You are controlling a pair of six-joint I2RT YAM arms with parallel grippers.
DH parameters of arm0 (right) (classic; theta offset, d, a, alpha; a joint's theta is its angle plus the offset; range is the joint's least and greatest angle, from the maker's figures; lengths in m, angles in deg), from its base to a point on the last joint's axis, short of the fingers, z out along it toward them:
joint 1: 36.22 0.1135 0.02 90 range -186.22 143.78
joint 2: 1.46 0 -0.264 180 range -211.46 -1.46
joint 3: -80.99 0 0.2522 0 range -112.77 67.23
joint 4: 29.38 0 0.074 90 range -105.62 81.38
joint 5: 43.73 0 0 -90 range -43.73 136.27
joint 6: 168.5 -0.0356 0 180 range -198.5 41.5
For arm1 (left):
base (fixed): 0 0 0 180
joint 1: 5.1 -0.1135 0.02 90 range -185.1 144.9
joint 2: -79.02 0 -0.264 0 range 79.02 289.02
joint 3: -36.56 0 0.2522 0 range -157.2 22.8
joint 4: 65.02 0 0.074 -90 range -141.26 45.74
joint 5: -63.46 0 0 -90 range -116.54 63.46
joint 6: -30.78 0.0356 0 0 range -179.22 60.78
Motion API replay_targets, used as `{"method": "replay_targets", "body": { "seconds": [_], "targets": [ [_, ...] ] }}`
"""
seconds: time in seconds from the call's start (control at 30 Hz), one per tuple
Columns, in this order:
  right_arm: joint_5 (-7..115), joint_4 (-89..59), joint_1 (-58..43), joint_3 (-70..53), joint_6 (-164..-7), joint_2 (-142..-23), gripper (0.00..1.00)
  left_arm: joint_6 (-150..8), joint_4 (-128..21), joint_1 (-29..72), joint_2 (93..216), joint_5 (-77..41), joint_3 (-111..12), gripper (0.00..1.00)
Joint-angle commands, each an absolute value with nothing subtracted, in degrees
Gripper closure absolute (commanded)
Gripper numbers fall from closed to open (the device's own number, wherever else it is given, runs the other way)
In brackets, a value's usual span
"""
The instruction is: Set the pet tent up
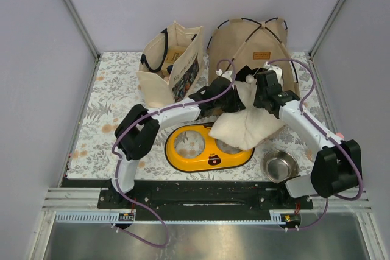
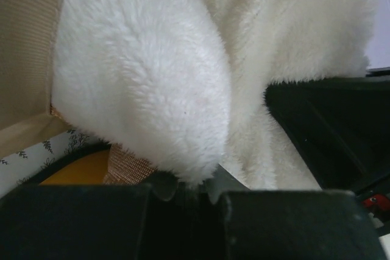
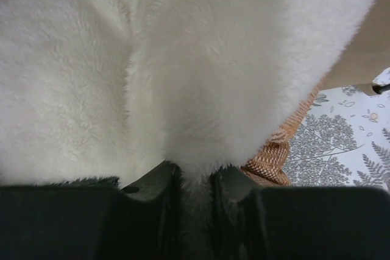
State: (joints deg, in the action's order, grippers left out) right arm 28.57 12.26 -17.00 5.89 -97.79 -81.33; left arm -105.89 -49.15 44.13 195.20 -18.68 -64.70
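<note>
The pet tent (image 1: 250, 44) stands at the back of the table, tan canvas with thin black poles and a small brown label. In front of it hangs the cream fluffy pillow (image 1: 244, 127), draped down over the yellow feeder. My left gripper (image 1: 234, 83) pinches the pillow's upper left edge; in the left wrist view white fur (image 2: 146, 71) runs into the closed jaws of that gripper (image 2: 190, 188). My right gripper (image 1: 255, 92) holds the upper right edge. In its wrist view the gripper (image 3: 196, 181) has a narrow gap packed with the pillow's fur (image 3: 231, 59).
A beige tote bag (image 1: 173, 68) with black handles stands left of the tent. A yellow double-bowl feeder (image 1: 207, 147) lies near the front, partly under the pillow. A steel bowl (image 1: 280, 165) sits at the front right. Grey walls close in the table.
</note>
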Motion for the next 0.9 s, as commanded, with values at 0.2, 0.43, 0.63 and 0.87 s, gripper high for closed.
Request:
{"method": "replay_targets", "body": {
  "seconds": [0.2, 0.43, 0.63, 0.87],
  "targets": [
    [25.2, 15.4, -17.1, -0.6, -102.1, -82.4, 0.57, -105.6, -49.6, 46.0, 196.5, -14.6, -72.0, 0.61],
    [21.0, 19.7, -17.1, 6.5, -101.2, -70.2, 0.02, -100.9, -46.9, 46.0, 188.2, -21.9, -65.0, 0.01],
    [19.6, 23.6, -17.1, 9.8, -102.8, -61.1, 0.01, -98.3, -43.5, 46.0, 184.6, -23.2, -62.9, 0.01],
    [16.3, 28.8, -17.1, 11.2, -103.0, -54.2, 0.01, -96.8, -39.4, 46.0, 182.3, -26.4, -62.6, 0.01]
  ]
}}
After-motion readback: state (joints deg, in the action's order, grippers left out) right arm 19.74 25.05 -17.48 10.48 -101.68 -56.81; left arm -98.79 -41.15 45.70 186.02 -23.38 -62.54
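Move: Both hands still pinch the white plush mat at the tent. The tent doorway lies about 9 cm ahead and 9 cm right of the left hand, and some 9 cm straight ahead of the right hand. From the right hand, the yellow feeder stand sits roughly 17 cm back and 19 cm left, the steel bowl 24 cm back and 8 cm right. The stand is about 16 cm back and 11 cm left of the left hand. All lie some 7 to 9 cm lower. Both hands let go of the plush mat in front of the tent doorway, their fingers opening wide. The right first edges a little forward and right, then draws back and up off the mat, some 12 cm in all and also rightward, tipping its fingers up slightly. The left creeps slightly forward and right, then lifts and backs off left about 5 cm, staying close over the mat's left side. ##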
